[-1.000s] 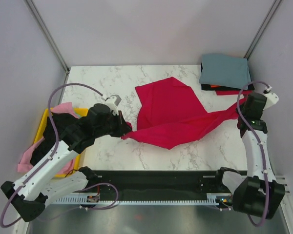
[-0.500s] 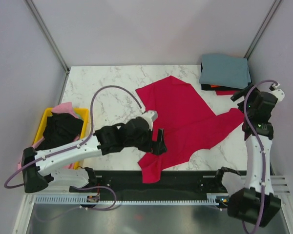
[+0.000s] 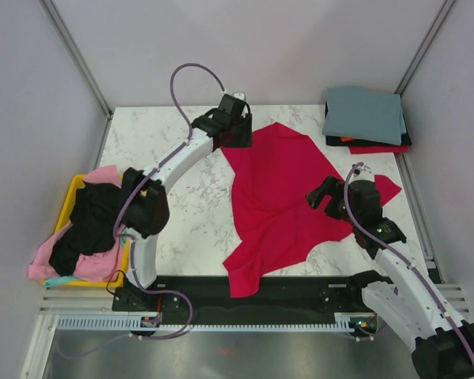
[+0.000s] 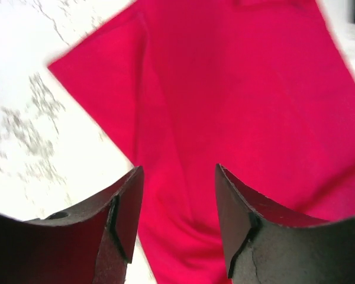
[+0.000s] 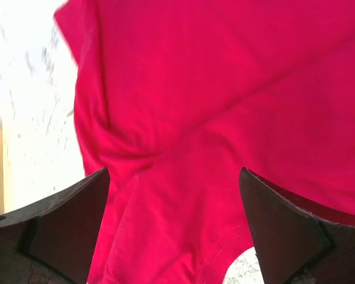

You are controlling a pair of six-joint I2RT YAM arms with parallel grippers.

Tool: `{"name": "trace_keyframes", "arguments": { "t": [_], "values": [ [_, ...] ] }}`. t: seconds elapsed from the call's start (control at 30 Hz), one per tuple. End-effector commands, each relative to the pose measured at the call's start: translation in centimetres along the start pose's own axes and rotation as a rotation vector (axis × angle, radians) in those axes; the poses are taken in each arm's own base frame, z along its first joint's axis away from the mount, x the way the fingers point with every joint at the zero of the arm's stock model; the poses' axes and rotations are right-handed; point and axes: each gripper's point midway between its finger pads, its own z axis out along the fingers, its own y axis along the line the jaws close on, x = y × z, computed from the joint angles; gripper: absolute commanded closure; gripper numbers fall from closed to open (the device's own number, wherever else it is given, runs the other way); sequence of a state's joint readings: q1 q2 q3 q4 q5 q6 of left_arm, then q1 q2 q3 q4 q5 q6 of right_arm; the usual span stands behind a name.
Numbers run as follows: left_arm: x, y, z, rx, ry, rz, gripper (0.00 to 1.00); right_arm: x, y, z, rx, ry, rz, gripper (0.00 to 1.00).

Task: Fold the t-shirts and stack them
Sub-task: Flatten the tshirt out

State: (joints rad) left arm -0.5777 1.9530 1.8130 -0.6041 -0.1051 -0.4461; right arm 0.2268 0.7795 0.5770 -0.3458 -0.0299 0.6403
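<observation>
The crimson-red t-shirt (image 3: 280, 197) lies spread on the marble table, and its lower corner reaches the front edge. My left gripper (image 3: 237, 136) hovers open over the shirt's far left corner. In the left wrist view, red cloth (image 4: 236, 89) shows below the gap between its jaws (image 4: 178, 195). My right gripper (image 3: 317, 193) stands wide open over the shirt's right side. The right wrist view shows red cloth (image 5: 225, 89) and a hem beneath it (image 5: 174, 198). A folded grey-blue t-shirt (image 3: 363, 114) tops a stack at the back right.
A yellow bin (image 3: 69, 193) at the left edge holds a black t-shirt (image 3: 91, 221), a pink one (image 3: 103, 175) and a teal one (image 3: 55, 280). Dark and red folded layers (image 3: 355, 144) lie under the grey-blue shirt. Walls close in the back and sides.
Both grippers let go of the red shirt, which dropped from stretched to flat. The left arm swung from the front to the shirt's far left corner. The right arm moved inward over the shirt.
</observation>
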Motion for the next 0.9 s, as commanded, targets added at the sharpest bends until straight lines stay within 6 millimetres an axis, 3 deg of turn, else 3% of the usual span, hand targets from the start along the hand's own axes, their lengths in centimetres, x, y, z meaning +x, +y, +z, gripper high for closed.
{"name": "trace_keyframes", "arguments": {
  "t": [0.0,0.03,0.07,0.1,0.13,0.17,0.23,0.33,0.57,0.87],
  "values": [
    [-3.3,2.7,4.4,-0.029,-0.01,0.115,0.43,1.3,2.8,0.0,-0.142,-0.012,-0.021,0.02],
    [-5.9,2.0,4.5,-0.013,-0.068,0.13,0.43,1.7,3.5,0.1,-0.185,-0.018,-0.032,0.02],
    [-6.5,2.3,5.5,-0.008,-0.077,0.178,0.43,3.3,2.6,0.5,-0.181,0.005,-0.03,0.02],
    [-4.9,2.7,8.6,-0.008,-0.03,0.21,0.43,3.9,3.0,0.2,-0.225,0.002,-0.032,0.02],
    [-6.7,2.4,8.8,-0.006,-0.078,0.228,0.42,3.8,3.5,0.2,-0.263,-0.024,-0.031,0.02],
    [-6.5,2.8,10.1,-0.023,-0.076,0.257,0.41,5.2,2.6,0.5,-0.257,-0.006,-0.023,0.02],
    [-6.4,3.7,12.5,-0.039,-0.081,0.264,0.41,6.2,2.4,0.6,-0.297,-0.022,-0.023,0.02],
    [-6.3,4.1,14.5,-0.014,-0.092,0.24,0.41,6.3,2.8,0.3,-0.344,-0.044,-0.024,0.02],
    [-5.4,2.1,16.7,0.116,-0.105,0.197,0.4,7.5,2.8,1.3,-0.355,0.006,-0.034,0.02],
    [-1.5,3.7,19.3,0.077,-0.021,0.14,0.45,7.7,2.7,1.7,-0.35,0.014,-0.025,0.02]
  ]
}}
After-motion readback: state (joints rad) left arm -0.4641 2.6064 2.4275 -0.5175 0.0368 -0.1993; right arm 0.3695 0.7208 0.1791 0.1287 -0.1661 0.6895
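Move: The red t-shirt lies spread out some 17 cm below the left hand, its far edge about 18 cm ahead and 3 cm to the right; its far left corner is roughly 15 cm ahead and 3 cm to the left. From the right hand, the shirt's near edge is about 7 cm back, 5 cm left and 14 cm down; the right sleeve lies some 13 cm ahead and 19 cm right. Left reaches about 14 cm forward and 11 down towards the far edge; right sinks leftward and back, open. ##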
